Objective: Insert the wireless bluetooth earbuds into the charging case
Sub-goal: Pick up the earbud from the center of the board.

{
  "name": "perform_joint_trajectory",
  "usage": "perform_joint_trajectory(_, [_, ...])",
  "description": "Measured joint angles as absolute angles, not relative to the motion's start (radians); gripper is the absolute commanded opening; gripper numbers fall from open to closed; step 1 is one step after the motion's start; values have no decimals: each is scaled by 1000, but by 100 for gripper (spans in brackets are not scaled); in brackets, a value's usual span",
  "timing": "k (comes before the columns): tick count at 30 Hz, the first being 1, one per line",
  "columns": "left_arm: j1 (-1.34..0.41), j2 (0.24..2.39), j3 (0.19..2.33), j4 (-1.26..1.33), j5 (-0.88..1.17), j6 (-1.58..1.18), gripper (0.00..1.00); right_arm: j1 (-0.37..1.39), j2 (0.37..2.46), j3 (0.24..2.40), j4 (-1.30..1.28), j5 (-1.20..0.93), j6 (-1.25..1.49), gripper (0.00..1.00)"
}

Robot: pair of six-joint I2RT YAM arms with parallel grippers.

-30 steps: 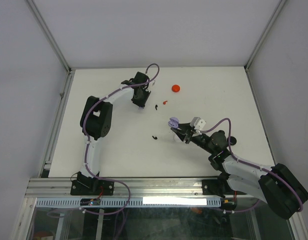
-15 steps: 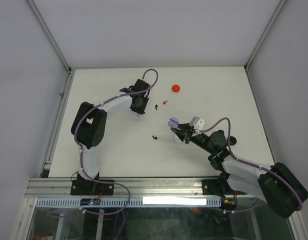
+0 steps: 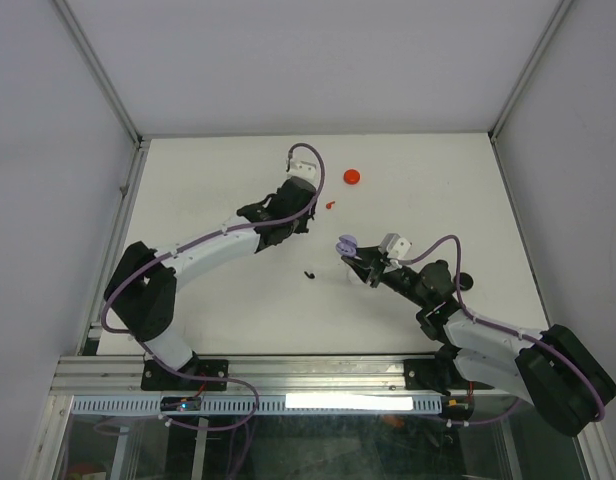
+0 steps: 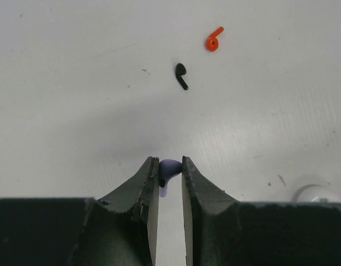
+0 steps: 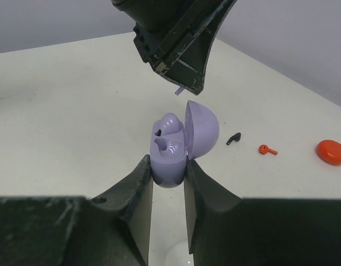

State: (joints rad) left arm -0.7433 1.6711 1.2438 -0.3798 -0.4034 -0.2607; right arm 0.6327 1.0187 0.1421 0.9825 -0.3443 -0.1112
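Note:
My left gripper (image 4: pixel 170 166) is shut on a lilac earbud (image 4: pixel 169 168), pinched by its head with the stem hanging down. In the right wrist view that gripper (image 5: pixel 181 83) hangs just above and behind the open lilac charging case (image 5: pixel 170 151), the earbud's stem (image 5: pixel 180 90) showing under its tips. My right gripper (image 5: pixel 168 169) is shut on the case's base, with the lid (image 5: pixel 203 130) hinged up. From above, the left gripper (image 3: pixel 303 222) sits left of the case (image 3: pixel 346 244). A black earbud (image 4: pixel 181 75) and a red earbud (image 4: pixel 214 40) lie on the table.
A closed red round case (image 3: pixel 352 177) lies at the back, with the red earbud (image 3: pixel 331 204) in front of it. Another black earbud (image 3: pixel 310 272) lies nearer the front. A white case (image 3: pixel 393 243) sits beside the right gripper. Walls close in the white table (image 3: pixel 438 180).
The left arm has stretched out from the back left towards the centre, carrying the lilac earbud close to the held case. The right arm and the case have not moved.

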Motion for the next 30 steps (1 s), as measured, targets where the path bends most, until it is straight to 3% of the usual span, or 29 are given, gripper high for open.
perform_joint_trajectory(17, [-1027,1405,1123,-241,-648,-484,7,633,1019,142,982,-313,-111,11])
perform_joint_trajectory(30, [-1154,1337,981,31,-672,-522,7,633,1019,142,983,-292,-111,11])
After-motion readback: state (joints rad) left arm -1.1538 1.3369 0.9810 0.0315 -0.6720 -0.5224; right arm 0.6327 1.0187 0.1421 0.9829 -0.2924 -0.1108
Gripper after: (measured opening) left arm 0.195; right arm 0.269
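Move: The left hand already pinches the lilac earbud; the open lilac charging case it is taken to lies about 10 cm back, 10 cm to its right and some 4 cm above. On the board about 12 cm below the hand, one black earbud lies some 6 cm ahead and 3 cm right, an orange one 9 cm ahead and 8 cm right, and a second black one 11 cm back and 3 cm right. For the right hand, the case is in its fingertips, about 1 cm ahead, 1 cm left and 1 cm above. Keeping its pinch on the earbud, the left hand rises about 11 cm while drawing back about as far and going some 9 cm to the right, climbing mostly in the first half and easing off as it comes up over the open case. Along the way the wrist rolls roughly 30 degrees, its left side dropping, and tips up nearly 20, so the fingers point flatter and more to the right, while the right hand holds the case almost still. ##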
